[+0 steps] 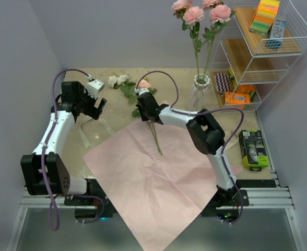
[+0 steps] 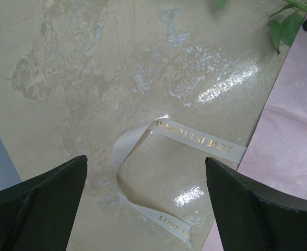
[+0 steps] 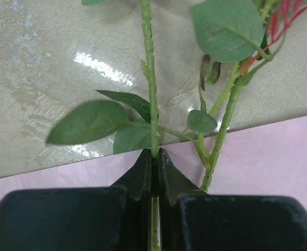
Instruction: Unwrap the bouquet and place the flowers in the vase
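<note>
The bouquet's pink paper [image 1: 143, 172] lies spread flat on the table. The white vase [image 1: 201, 81] stands at the back with four pink roses [image 1: 194, 14] in it. White and peach flowers [image 1: 121, 80] lie on the table behind the paper, their stems [image 1: 155, 137] reaching onto it. My right gripper [image 1: 144, 108] [image 3: 154, 155] is shut on one green flower stem [image 3: 150, 94]; a second stem [image 3: 222, 128] lies just to its right. My left gripper [image 1: 96, 108] [image 2: 145, 170] hangs open above the cream ribbon [image 2: 195, 140], holding nothing.
A white wire shelf rack [image 1: 294, 31] with sponges and boxes stands at the back right, close to the vase. A green and black box [image 1: 252, 148] lies at the right table edge. Grey walls close in both sides.
</note>
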`<action>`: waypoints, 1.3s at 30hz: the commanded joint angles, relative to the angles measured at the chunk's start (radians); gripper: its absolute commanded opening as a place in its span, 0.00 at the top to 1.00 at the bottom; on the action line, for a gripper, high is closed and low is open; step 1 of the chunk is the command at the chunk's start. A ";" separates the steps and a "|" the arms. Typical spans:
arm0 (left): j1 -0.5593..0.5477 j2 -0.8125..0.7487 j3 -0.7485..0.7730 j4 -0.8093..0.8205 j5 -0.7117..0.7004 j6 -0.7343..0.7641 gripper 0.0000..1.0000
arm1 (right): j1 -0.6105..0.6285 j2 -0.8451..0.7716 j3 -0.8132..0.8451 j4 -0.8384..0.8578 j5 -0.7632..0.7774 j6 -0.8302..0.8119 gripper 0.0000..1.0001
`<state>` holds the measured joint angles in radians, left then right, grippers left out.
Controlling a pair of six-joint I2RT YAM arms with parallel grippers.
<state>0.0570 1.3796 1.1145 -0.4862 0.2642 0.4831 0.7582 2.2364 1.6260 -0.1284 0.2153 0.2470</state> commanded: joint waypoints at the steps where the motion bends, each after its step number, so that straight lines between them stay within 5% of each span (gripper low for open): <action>1: 0.007 -0.019 -0.001 0.035 -0.003 0.011 0.01 | 0.001 -0.034 0.046 0.003 0.006 0.015 1.00; 18: 0.035 0.013 0.060 0.031 0.024 -0.044 0.01 | 0.003 -0.425 -0.011 0.260 -0.186 0.023 1.00; 26: 0.079 0.044 0.100 0.006 0.092 -0.072 0.01 | 0.001 -0.622 0.035 0.357 0.005 -0.225 1.00; 31: 0.080 0.049 0.093 0.003 0.102 -0.064 0.01 | -0.037 -0.678 -0.035 0.725 0.229 -0.534 1.00; 39: 0.093 0.044 0.082 0.005 0.109 -0.031 0.01 | -0.215 -0.620 -0.025 1.180 0.335 -0.785 1.00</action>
<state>0.1326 1.4288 1.1763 -0.4953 0.3454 0.4316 0.5999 1.5826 1.5871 0.7204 0.4286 -0.3107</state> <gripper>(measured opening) 0.994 0.033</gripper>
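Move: The right hand, already shut on the white-rose stem at the paper's edge, has the vase as its goal: about 22 cm to its right and 6 cm ahead, its middle some 10 cm higher. The held white roses' heads lie about 17 cm ahead and 11 cm to the left; the peach rose's head is about 16 cm straight ahead. From the left hand the vase stands roughly 40 cm right, 12 cm ahead, its middle some 4 cm lower. The right hand lifts its white-rose stem some 50 cm, tilting it upright, then swings right above the vase. ##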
